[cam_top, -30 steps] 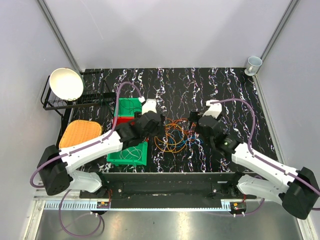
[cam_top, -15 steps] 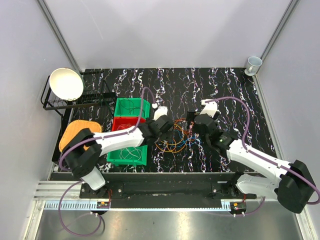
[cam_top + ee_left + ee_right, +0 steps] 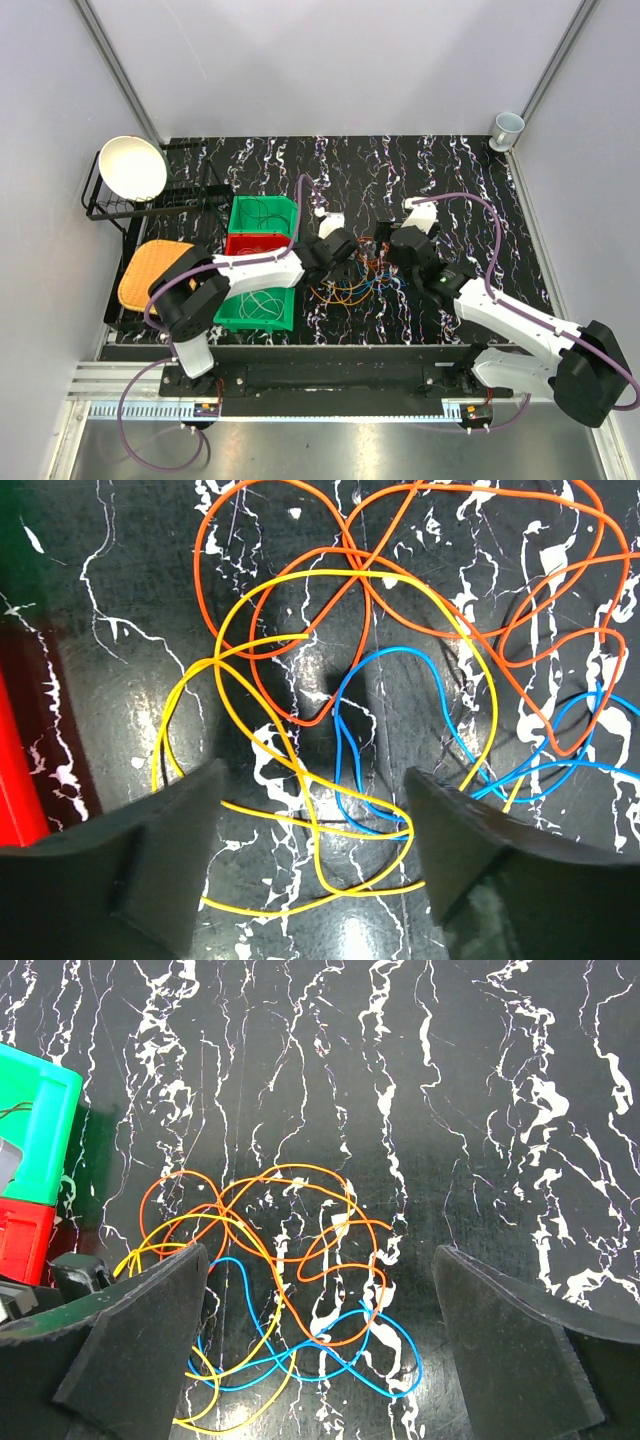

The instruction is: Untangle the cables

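Note:
The cables (image 3: 345,285) lie in one loose tangle on the black marbled table (image 3: 460,190), between the two arms. My left gripper (image 3: 343,254) hangs low over the tangle's left part. In the left wrist view it (image 3: 315,815) is open, and a yellow loop (image 3: 304,906) and a blue wire (image 3: 338,730) lie on the table between its fingers. Orange loops (image 3: 197,550) spread beyond them. My right gripper (image 3: 393,252) stands open above the right side. Its view (image 3: 320,1295) shows orange (image 3: 341,1343) and blue (image 3: 418,1365) wires below, untouched.
Left of the tangle stand a green bin (image 3: 240,212), a red bin (image 3: 240,245) and a second green bin (image 3: 222,318) with wires in it. A black rack with a white bowl (image 3: 132,167) and an orange pad (image 3: 158,270) sit at the far left. A cup (image 3: 507,127) stands in the back right corner.
The left arm has stretched right and dropped its gripper over the tangle, and its jaws have narrowed somewhat. The right gripper has hardly moved.

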Action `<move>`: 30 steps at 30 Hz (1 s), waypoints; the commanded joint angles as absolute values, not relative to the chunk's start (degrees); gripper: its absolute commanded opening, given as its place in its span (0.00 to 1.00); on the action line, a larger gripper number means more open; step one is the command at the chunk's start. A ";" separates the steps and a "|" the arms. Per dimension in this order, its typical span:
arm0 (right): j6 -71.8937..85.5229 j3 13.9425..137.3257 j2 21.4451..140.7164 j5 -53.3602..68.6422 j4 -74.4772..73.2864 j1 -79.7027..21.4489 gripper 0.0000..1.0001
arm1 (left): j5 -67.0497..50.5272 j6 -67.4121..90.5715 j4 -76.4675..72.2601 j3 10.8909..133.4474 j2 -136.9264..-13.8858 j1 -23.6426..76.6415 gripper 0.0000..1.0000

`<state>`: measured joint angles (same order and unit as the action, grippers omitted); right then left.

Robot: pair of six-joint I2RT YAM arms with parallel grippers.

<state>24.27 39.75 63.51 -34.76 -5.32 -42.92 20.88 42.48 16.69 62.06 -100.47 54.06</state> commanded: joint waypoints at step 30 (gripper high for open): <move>24.70 40.78 62.67 -34.36 -2.55 -42.10 0.99 | 19.51 34.98 28.30 77.78 -78.14 54.58 0.00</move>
<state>24.27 39.75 63.51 -33.47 -4.75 -42.57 19.90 39.18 27.53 73.34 -83.66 54.39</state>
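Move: The yellow cable already lies between the left gripper's open fingers, its crossing strands right under the hand point and about 1 cm below it. The blue cable's middle is roughly 5 cm to the right and 1 cm farther out. The orange cable is about 5 cm ahead and 4 cm right, and the red tray some 17 cm left and 3 cm ahead. From the right gripper, the gripped stretch of yellow is about 9 cm left, 3 cm back and 13 cm below. Ease the left gripper about 1 cm farther down onto the yellow strands and shut the fingers fully, pinching the cable. Then draw it straight up, quickly, some 15 cm above where you began, away from the orange and blue cables, letting the hand tip up and roll left-side-down by about 10 degrees each. ##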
